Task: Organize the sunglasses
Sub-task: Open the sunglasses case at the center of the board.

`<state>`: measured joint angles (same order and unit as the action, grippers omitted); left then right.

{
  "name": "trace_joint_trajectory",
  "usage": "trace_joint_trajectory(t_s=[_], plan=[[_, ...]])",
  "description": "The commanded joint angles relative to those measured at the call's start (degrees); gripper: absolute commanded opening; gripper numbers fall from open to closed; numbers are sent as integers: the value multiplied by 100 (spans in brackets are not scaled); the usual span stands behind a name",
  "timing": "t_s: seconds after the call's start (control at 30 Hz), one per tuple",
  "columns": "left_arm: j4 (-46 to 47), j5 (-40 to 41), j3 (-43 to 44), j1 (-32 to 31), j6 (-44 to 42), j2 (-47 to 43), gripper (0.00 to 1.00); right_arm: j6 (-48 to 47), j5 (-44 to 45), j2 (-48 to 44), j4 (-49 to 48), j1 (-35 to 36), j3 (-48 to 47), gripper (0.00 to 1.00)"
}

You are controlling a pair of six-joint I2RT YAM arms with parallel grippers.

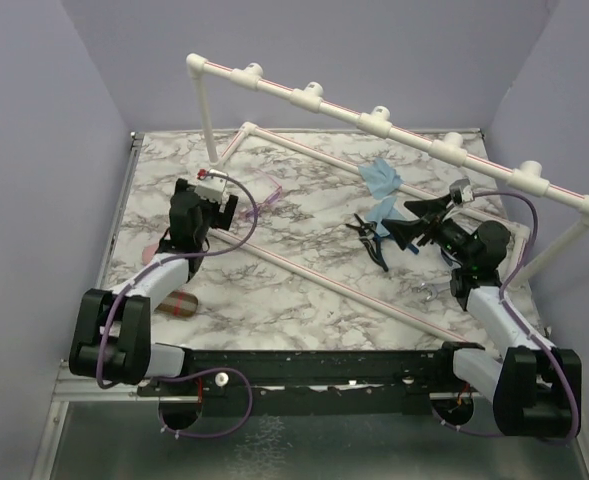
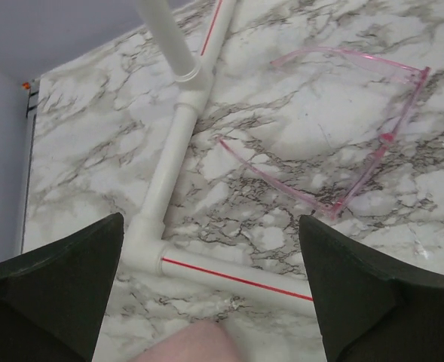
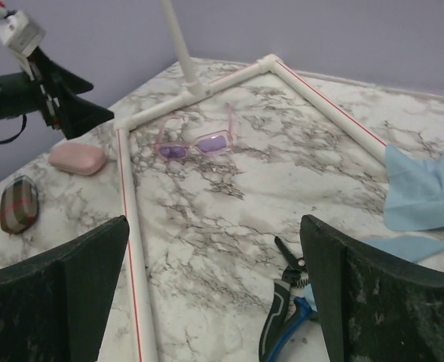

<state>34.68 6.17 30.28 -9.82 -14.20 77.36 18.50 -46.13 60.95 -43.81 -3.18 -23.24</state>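
Observation:
The pink-purple sunglasses [image 1: 264, 196] lie unfolded on the marble table, just right of my left gripper [image 1: 219, 212]. In the left wrist view their thin frame [image 2: 388, 138] sits at the upper right, beyond my left gripper [image 2: 210, 220], whose jaws stand wide apart over a white pipe with nothing between them. The right wrist view shows the same pair [image 3: 195, 143] far ahead of my right gripper [image 3: 214, 222], which is open and empty. From above, my right gripper [image 1: 412, 222] hovers beside the pliers. No blue-framed pair is clearly visible.
A white PVC pipe frame [image 1: 304, 275] crosses the table, with a raised bar [image 1: 374, 118] behind. Black-and-blue pliers [image 3: 289, 317] lie by my right fingers. A blue cloth [image 1: 384, 180] lies at the back. A pink case [image 3: 77, 158] and a plaid case [image 1: 181, 303] sit at the left.

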Motion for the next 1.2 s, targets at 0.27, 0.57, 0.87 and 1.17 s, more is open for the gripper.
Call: trace_joint_trajectory(t_s=[0.27, 0.57, 0.87, 1.17], plan=[[-9648, -1044, 2794, 33, -4843, -1241, 99, 211, -615, -793, 140, 485, 74, 100], [-10312, 815, 2389, 420, -7382, -1431, 99, -217, -558, -786, 388, 1075, 36, 100], [-9937, -36, 1769, 921, -9099, -1230, 99, -390, -581, -875, 467, 1384, 99, 100], [-8633, -911, 541, 921, -9464, -1787, 99, -483, -622, -868, 475, 1516, 109, 100]])
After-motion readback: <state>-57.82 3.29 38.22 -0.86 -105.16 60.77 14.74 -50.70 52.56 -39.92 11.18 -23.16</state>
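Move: The plaid sunglasses case lies behind the left hand, about 22 cm back, 6 cm to its left and 12 cm lower. The pink case is some 11 cm farther out than the plaid one and level with it sideways. The white pipe frame's corner is roughly 3 cm back and 4 cm left of the left hand, on the table. From the right hand, the plaid case is about 48 cm left, 13 cm back and 20 cm down. The left hand makes for the plaid case: it lifts about 4 cm, draws back some 21 cm over the pink case, swings left, then sinks above the plaid one. Its wrist turns from pointing forward to straight down, finger pair fore and aft, wide open. The open right hand eases about 8 cm left and 7 cm back, rising slightly. ##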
